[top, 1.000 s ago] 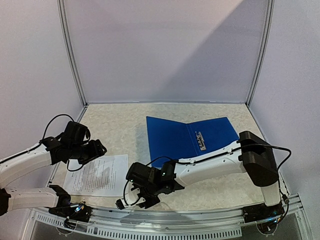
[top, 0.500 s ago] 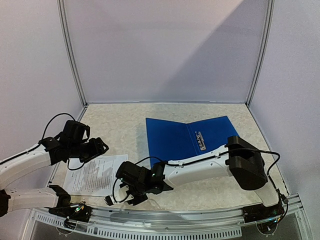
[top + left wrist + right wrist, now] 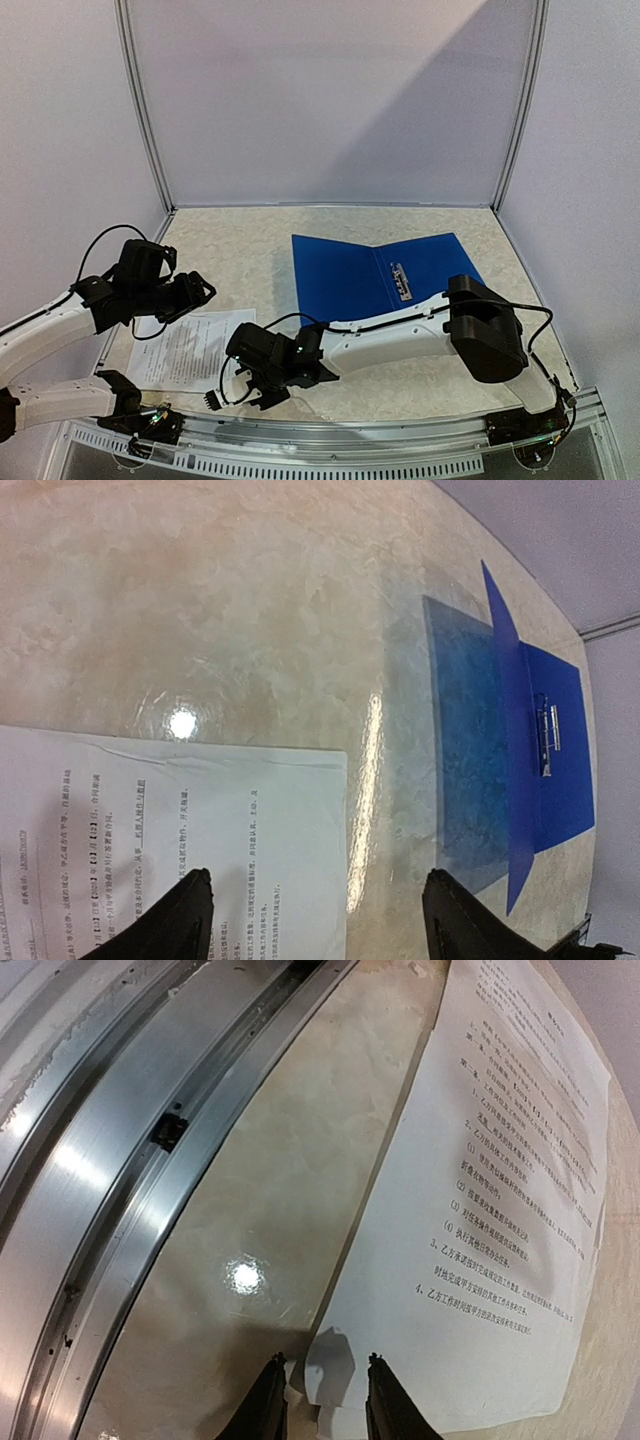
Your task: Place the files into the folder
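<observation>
The files (image 3: 195, 350) lie flat at the near left of the table, white sheets with black text. The blue folder (image 3: 385, 275) lies open behind them, its metal clip (image 3: 403, 282) on the spine. My left gripper (image 3: 195, 290) hovers open above the files' far right edge; in the left wrist view its wide-spread gripper (image 3: 320, 915) spans the files (image 3: 150, 820) and bare table, with the folder (image 3: 555, 750) beyond. My right gripper (image 3: 225, 395) is low at the files' near right corner. In the right wrist view the gripper (image 3: 325, 1395) stands narrowly open with the slightly curled corner of the files (image 3: 480, 1210) between its fingers.
A metal rail (image 3: 350, 440) runs along the near table edge, close beside the right gripper, and shows as the rail (image 3: 120, 1160) in the right wrist view. Grey walls with metal posts (image 3: 140, 110) enclose the table on three sides.
The right arm has swung left along the near edge to the files' corner, and its jaws have narrowed. The left gripper has barely shifted and stays open.
</observation>
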Robot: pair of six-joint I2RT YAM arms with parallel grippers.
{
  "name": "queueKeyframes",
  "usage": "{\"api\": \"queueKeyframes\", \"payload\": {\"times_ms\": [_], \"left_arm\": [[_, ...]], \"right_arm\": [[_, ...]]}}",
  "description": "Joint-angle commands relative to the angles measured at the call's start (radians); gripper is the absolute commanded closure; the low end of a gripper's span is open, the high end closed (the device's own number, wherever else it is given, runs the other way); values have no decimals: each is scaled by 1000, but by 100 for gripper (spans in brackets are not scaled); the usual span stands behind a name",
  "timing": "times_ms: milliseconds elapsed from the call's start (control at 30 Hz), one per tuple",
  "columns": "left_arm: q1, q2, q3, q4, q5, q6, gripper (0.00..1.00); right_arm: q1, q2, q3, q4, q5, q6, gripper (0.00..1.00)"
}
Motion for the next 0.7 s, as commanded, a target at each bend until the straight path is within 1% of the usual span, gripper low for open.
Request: {"api": "queueKeyframes", "payload": {"times_ms": [0, 167, 333, 467, 567, 667], "left_arm": [[12, -3, 9, 4, 6, 5, 27], [12, -12, 17, -13, 0, 14, 28], [13, -16, 22, -23, 1, 18, 28], [13, -28, 13, -24, 1, 12, 28], [13, -37, 12, -27, 2, 8, 28], [12, -50, 17, -39, -2, 2, 29]], "right_arm": [[2, 62, 2, -83, 62, 2, 73], [2, 71, 2, -81, 90, -4, 76], [1, 83, 9, -87, 84, -3, 84], [0, 90, 51, -118, 72, -3, 100], [1, 81, 77, -125, 72, -2, 100], [0, 31, 78, -100, 77, -5, 100]]}}
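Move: The files lie flat with their near right-hand corner just under the right fingers; their middle is about 15 cm to this hand's left and 10 cm ahead, some 2 cm below. The open folder is centred roughly 35 cm ahead and 28 cm to the right, and the front rail runs about 6 cm straight behind. From the left hand, the files' middle lies about 5 cm to its left, level fore and aft, some 12 cm below. Forward by about 1 cm, then barely half a centimetre down, the right hand eases in over the files' near right-hand corner, its wrist almost still and the fingers pointing steeply down and to the left. Meanwhile the fingers go from about a quarter open to fully shut, pinching at the paper's near edge by that corner. ##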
